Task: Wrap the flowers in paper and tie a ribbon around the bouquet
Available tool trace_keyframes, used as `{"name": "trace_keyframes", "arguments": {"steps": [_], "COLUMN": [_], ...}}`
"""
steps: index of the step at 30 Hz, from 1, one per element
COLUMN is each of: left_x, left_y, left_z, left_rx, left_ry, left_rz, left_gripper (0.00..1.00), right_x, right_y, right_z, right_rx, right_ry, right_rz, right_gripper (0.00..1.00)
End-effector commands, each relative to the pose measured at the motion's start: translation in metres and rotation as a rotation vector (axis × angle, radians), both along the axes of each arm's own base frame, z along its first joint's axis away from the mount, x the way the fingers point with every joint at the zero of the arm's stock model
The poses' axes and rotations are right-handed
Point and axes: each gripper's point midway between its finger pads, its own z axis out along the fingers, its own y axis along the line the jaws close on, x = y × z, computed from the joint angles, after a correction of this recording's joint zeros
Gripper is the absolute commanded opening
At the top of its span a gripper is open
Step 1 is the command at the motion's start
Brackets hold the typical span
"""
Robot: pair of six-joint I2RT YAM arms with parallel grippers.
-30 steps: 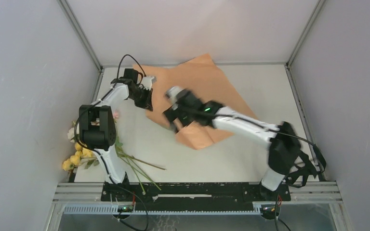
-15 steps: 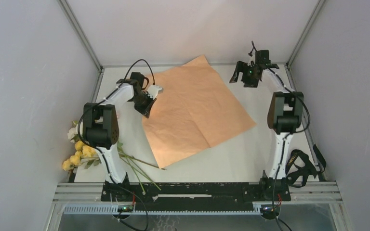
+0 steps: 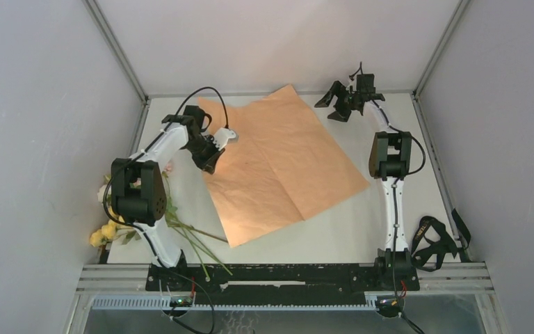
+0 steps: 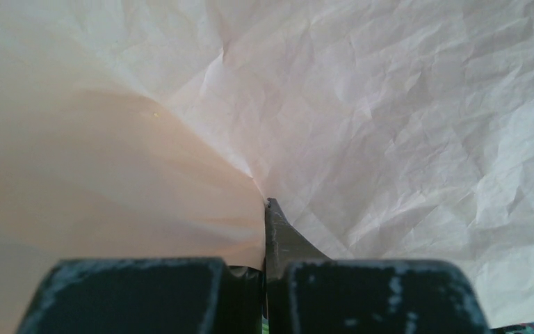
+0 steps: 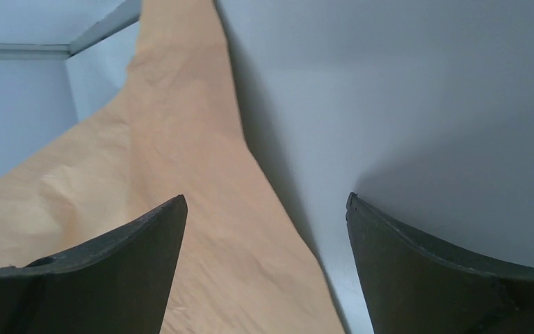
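Observation:
The paper (image 3: 278,167) lies spread on the table with its peach-orange side up. My left gripper (image 3: 207,161) is shut on its left edge. In the left wrist view the crinkled paper (image 4: 389,125) fills the frame and the left gripper (image 4: 268,207) pinches a fold of it. My right gripper (image 3: 330,108) hovers open at the back right, beside the paper's far corner, holding nothing. The right wrist view shows the right gripper (image 5: 265,198) spread wide over the paper (image 5: 181,139) edge. The flowers (image 3: 111,224) lie at the table's left edge. The ribbon (image 3: 434,243) sits at the table's front right corner.
The white table (image 3: 361,223) is enclosed by grey walls on three sides with metal posts at the back corners. Green stems (image 3: 198,243) reach from the flowers toward the left arm's base. A black rail (image 3: 278,277) runs along the near edge.
The right arm has swung from over the middle of the paper to the back right corner. The paper, folded a second ago, now lies unfolded and flat. The left gripper has stayed shut on its edge.

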Motion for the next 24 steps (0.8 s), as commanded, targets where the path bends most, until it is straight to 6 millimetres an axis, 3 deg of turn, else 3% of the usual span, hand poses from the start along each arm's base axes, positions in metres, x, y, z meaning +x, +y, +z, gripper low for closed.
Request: {"name": "trace_keyframes", "arguments": {"steps": [1,9,12,15,20,22,24], "left_x": [-0.021,-0.037,-0.045,-0.041,-0.027,-0.008,0.024], "left_y": [-0.006,-0.006,-0.006,-0.003,0.000,0.005,0.008], "left_z": [0.006,0.006,0.008,0.008,0.010,0.011,0.018], "left_rx": [-0.031,-0.027,-0.022,-0.002,0.021,0.055,0.078], "left_ry": [0.023,0.027,0.023,-0.006,-0.043,-0.104,-0.208], "left_rz": [-0.081,-0.111,-0.135,-0.119,-0.068,-0.007,0.060], "left_gripper": [0.00,0.00,0.00,0.00,0.00,0.00,0.00], "right_x": [0.000,-0.019,-0.029,-0.045,-0.067,-0.072,-0.079], "right_y": [0.051,0.101,0.104,0.111,0.098,0.082,0.066], "right_z": [-0.005,-0.006,-0.005,-0.003,-0.005,-0.001,0.012], "right_rx": [0.106,0.124,0.095,0.122,0.093,0.082,0.074], "right_ry": [0.037,0.051,0.063,0.075,0.071,0.054,0.034], "right_rz": [0.015,0.117,0.130,0.194,0.199,0.168,0.127], "right_gripper": [0.94,0.93,0.88,0.69,0.20,0.02,0.00]}}
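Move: The paper's right edge, at the stretch my open right hand goes for, is about 5 cm to its left, 3 cm back and 3 cm below. The paper's far right corner is some 8 cm ahead and 11 cm left, about level; its near right corner is roughly 26 cm back and 14 cm right. From my left hand, already pinching the left edge, that stretch is about 24 cm ahead, 35 cm right and 7 cm lower; the flower stems are 19 cm back, 4 cm left. I sweep my right hand left over the paper's edge, nearly level for about 11 cm, then draw it back some 8 cm and down 3 cm, turning about 10 degrees counter-clockwise as the wide-open fingers shut and pinch the edge. My left hand keeps its pinch and pulls the left edge back about 4 cm towards the stems, dipping and rising again, then eases a little forward. ##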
